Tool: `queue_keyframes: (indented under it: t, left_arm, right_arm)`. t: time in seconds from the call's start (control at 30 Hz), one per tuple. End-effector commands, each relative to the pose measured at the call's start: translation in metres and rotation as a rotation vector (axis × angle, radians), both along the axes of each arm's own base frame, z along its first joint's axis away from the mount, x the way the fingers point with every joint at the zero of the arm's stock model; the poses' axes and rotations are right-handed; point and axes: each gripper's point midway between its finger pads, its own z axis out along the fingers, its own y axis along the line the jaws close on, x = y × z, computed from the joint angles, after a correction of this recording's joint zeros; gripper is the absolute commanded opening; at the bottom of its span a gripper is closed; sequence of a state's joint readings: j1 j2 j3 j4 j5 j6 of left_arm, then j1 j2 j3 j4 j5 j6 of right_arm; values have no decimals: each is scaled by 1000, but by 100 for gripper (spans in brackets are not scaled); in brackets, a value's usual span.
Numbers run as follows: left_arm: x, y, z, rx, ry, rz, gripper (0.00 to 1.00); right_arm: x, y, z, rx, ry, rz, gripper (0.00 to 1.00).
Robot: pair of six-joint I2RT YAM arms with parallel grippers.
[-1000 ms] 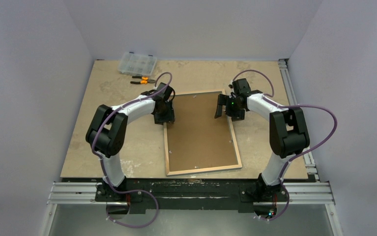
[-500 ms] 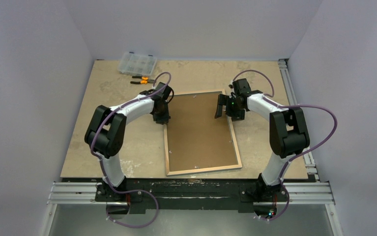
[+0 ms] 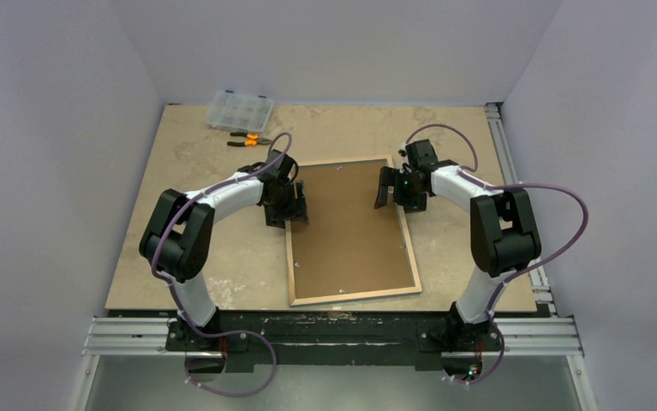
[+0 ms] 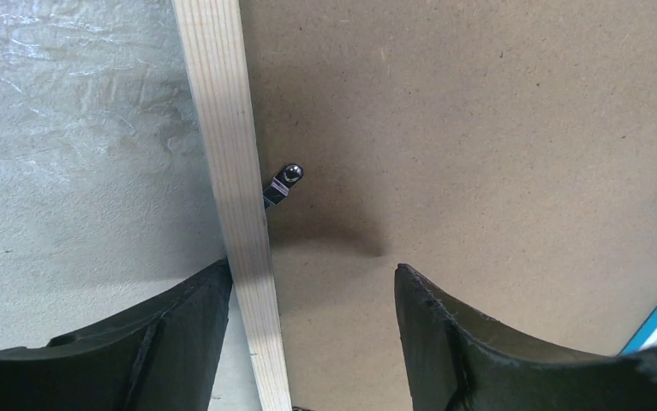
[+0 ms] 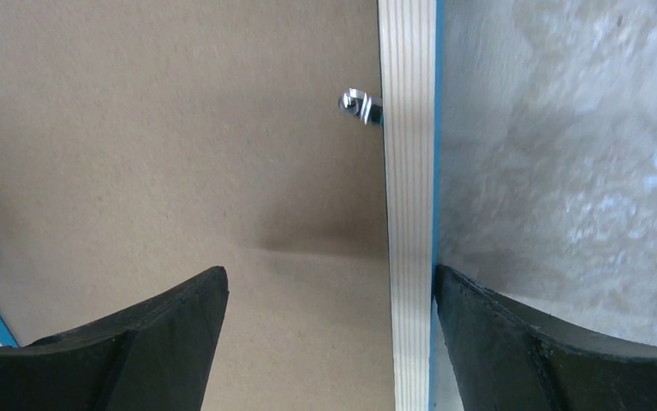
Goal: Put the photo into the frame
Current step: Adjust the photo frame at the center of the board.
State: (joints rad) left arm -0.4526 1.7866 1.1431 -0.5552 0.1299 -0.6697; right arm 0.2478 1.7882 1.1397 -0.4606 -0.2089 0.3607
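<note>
The frame [image 3: 289, 265] lies face down in the middle of the table, light wood back up, with a brown backing board [image 3: 346, 231] filling it. The photo is hidden. My left gripper [image 3: 295, 205] is open and straddles the frame's left rail [image 4: 235, 171]; one finger is outside the rail and the other over the board. A small metal clip [image 4: 284, 184] sits just ahead of the left gripper [image 4: 312, 270]. My right gripper [image 3: 386, 187] is open across the right rail [image 5: 406, 171], close to another clip [image 5: 359, 107]. Nothing is gripped by the right gripper [image 5: 330, 272].
A clear compartment box [image 3: 239, 109] and orange-handled pliers [image 3: 249, 137] lie at the table's far left. An aluminium rail [image 3: 513, 171] runs along the right edge. White walls close in three sides.
My left gripper narrowed, then opened wide again, and shifted slightly along the frame's left rail. The right arm and the frame have not moved.
</note>
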Motion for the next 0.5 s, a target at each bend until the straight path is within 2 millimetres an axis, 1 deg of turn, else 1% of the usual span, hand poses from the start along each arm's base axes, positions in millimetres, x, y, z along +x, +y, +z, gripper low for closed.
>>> queue_keyframes:
  t: [0.0, 0.03, 0.07, 0.13, 0.33, 0.47]
  left_arm:
    - [6, -19, 10, -95, 26, -15, 67]
    - [10, -22, 11, -99, 26, -18, 67]
    - [15, -26, 13, -109, 24, -22, 67]
    - [26, -34, 16, -126, 20, -27, 67]
    - [61, -63, 33, -180, -7, -65, 67]
    - [78, -71, 35, -148, -15, -90, 67]
  right_arm:
    - [-45, -6, -6, -16, 86, 20, 89]
    - [-51, -6, -7, -11, 91, 21, 89]
    - [-62, -6, -10, -3, 108, 26, 89]
    - [-79, 3, -12, 14, 126, 47, 88]
    - [-129, 35, -20, 10, 176, 127, 88]
    - [-161, 60, -22, 65, 200, 175, 88]
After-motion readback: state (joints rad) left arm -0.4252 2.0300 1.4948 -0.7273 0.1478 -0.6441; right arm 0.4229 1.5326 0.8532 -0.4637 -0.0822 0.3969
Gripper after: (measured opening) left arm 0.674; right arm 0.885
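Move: The photo frame lies face down between my open hands, barely 2 cm below them: its middle is some 13 cm right and 3 cm back of my left hand, and about 10 cm left and 6 cm back of my right. Each hand straddles a side rail: the left rail runs about 2 cm to the left of my left hand, a clip some 3 cm ahead and 1 cm left; the right rail runs roughly 3 cm to the right of my right hand, a clip 5 cm ahead and 1 cm right. I swing the frame round clockwise with both hands staying low and open. My right hand sweeps back about 9 cm, its outer finger still against the outside of the right rail and ending farther back along it, while my left hand, starting a moment later, goes forward about 5 cm and slightly right with its outer finger against the left rail. ##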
